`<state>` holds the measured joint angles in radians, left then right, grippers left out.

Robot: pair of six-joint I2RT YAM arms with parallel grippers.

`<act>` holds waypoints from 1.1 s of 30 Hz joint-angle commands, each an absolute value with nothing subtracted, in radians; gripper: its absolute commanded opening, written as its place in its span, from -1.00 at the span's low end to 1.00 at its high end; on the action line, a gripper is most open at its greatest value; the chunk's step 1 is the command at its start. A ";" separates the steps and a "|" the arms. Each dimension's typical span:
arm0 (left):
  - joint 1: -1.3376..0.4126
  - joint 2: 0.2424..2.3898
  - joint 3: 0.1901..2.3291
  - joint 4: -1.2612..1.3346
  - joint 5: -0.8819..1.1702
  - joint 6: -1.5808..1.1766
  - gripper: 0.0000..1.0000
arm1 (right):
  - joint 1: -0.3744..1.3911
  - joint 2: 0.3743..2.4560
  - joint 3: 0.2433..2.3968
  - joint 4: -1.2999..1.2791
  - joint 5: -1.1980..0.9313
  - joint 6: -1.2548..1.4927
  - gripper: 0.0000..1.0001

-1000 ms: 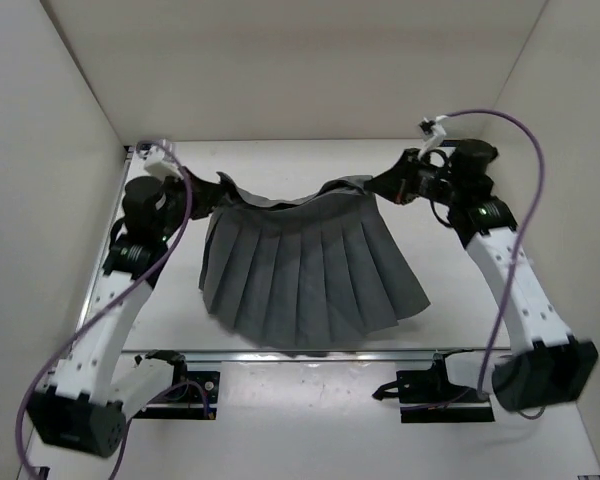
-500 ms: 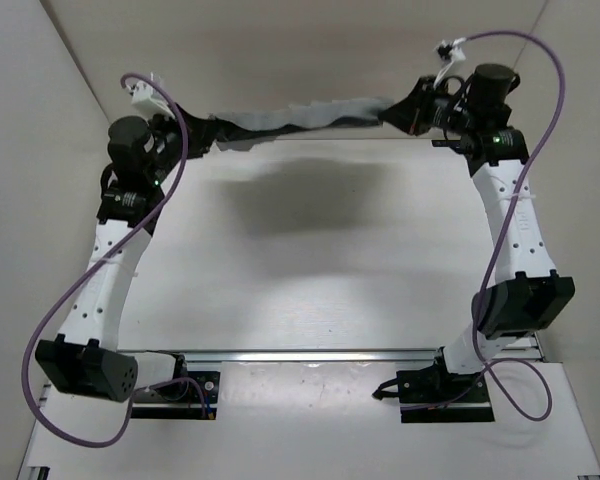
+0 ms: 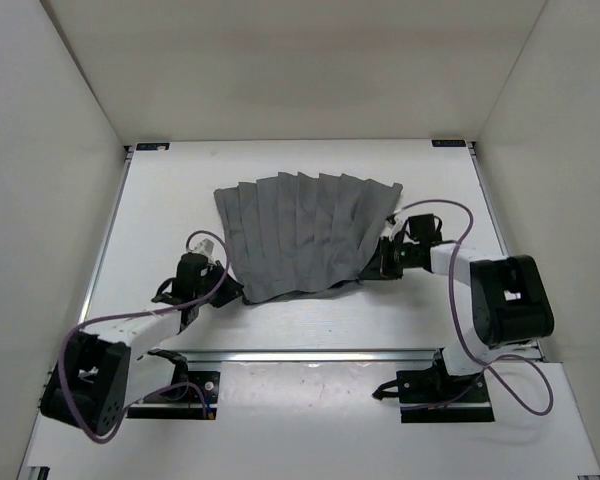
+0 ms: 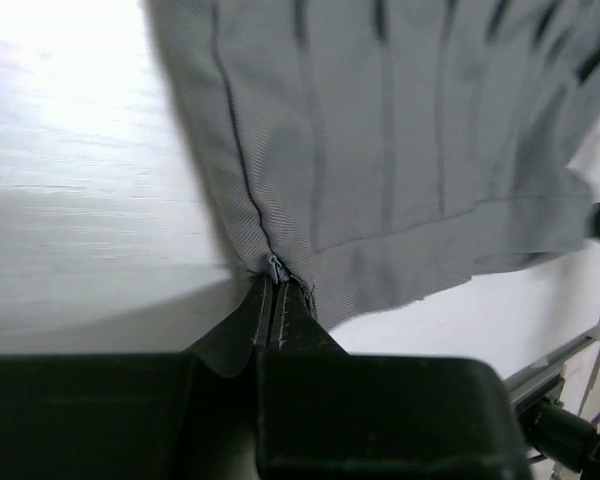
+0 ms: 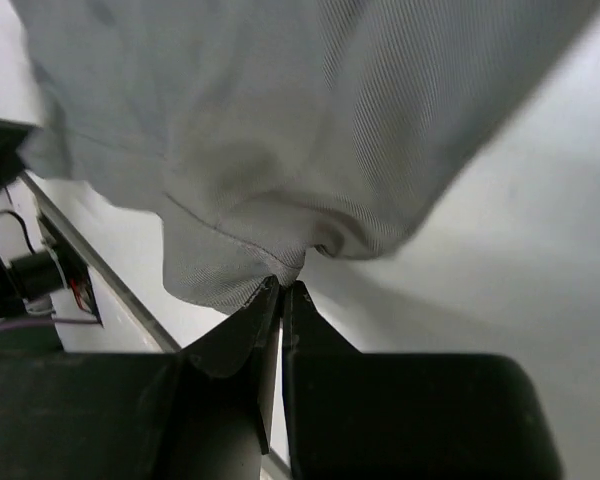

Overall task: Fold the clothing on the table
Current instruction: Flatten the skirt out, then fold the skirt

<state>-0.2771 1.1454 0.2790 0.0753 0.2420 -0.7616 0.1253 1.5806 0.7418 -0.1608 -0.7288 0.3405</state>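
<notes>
The grey pleated clothing (image 3: pixel 300 230) lies spread flat on the white table (image 3: pixel 160 220), its wide edge toward the far side. My left gripper (image 3: pixel 230 293) sits low at the near-left corner, shut on the fabric beside a small zipper pull; in the left wrist view the clothing (image 4: pixel 380 150) fans away from the pinching left gripper (image 4: pixel 276 285). My right gripper (image 3: pixel 372 263) is low at the near-right corner, shut on a bunched fold of the edge. The right wrist view shows the clothing (image 5: pixel 280 120) puckered above the right gripper (image 5: pixel 283 290).
A metal rail (image 3: pixel 310 353) runs along the table's near edge, just behind both arms. White walls enclose the left, right and far sides. Purple cables (image 3: pixel 130 320) loop from each arm. Small dark corner marks (image 3: pixel 152 147) sit at the far corners.
Both arms swung the clothing up and toward the far side, then came down and back toward the near edge. The clothing now lies flat on the table instead of hanging between the grippers.
</notes>
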 commanded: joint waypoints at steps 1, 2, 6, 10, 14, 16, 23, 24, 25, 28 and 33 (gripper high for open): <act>-0.322 1.065 0.273 0.151 0.192 -0.798 -1.00 | 0.135 1.456 0.654 -0.008 -0.687 0.388 -1.00; -0.318 1.037 0.262 0.112 0.183 -0.793 -1.00 | 0.143 1.436 0.634 -0.020 -0.667 0.400 -1.00; -0.314 0.869 0.209 0.000 0.134 -0.795 -1.00 | 0.184 1.332 0.513 -0.035 -0.606 0.474 -1.00; -0.305 0.678 0.147 -0.104 0.086 -0.837 -1.00 | 0.160 1.203 0.424 -0.041 -0.619 0.540 -1.00; -0.322 0.640 0.152 -0.164 0.126 -0.833 -1.00 | 0.124 1.125 0.391 -0.131 -0.637 0.519 -1.00; -0.348 0.617 0.159 -0.210 0.144 -0.834 -1.00 | 0.133 1.050 0.377 -0.164 -0.634 0.515 -1.00; -0.350 0.355 0.141 -0.391 0.138 -0.885 -1.00 | 0.124 0.798 0.314 -0.313 -0.646 0.542 -1.00; -0.341 0.330 0.152 -0.397 0.141 -0.881 -1.00 | 0.127 0.763 0.316 -0.351 -0.656 0.541 -1.00; -0.344 0.322 0.156 -0.414 0.159 -0.884 -1.00 | 0.132 0.738 0.328 -0.359 -0.666 0.538 -0.99; -0.359 0.333 0.205 -0.442 0.173 -0.871 -1.00 | 0.170 0.707 0.385 -0.411 -0.663 0.554 -1.00; -0.327 0.447 0.371 -0.375 0.205 -0.844 -1.00 | 0.095 0.747 0.517 -0.436 -0.721 0.522 -0.98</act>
<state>-0.3500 0.3885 0.2489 -0.4316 0.1749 -0.8692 0.1505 0.7319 0.4149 -0.4438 -0.6712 0.5369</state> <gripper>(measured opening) 0.028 0.010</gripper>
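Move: Both hands already pinch the skirt's near corners. From the left hand, the skirt's middle is some 14 cm ahead and 13 cm right, with its pleated far edge about 30 cm ahead and 15 cm right; the metal rail lies 15 cm straight back. From the right hand, the middle is roughly 10 cm ahead, 13 cm left and 4 cm lower, with the rail 20 cm straight back. The tabletop is just below the left hand. Both shut grippers keep their pinch on the near corners and drag the skirt back towards the metal rail. The right goes about 11 cm back, low at first, then climbs some 5 cm and turns slightly clockwise. The left lifts first, then draws back and rises again, ending about 5 cm back and 6 cm up, its fingertips tilting up some 10 degrees. ##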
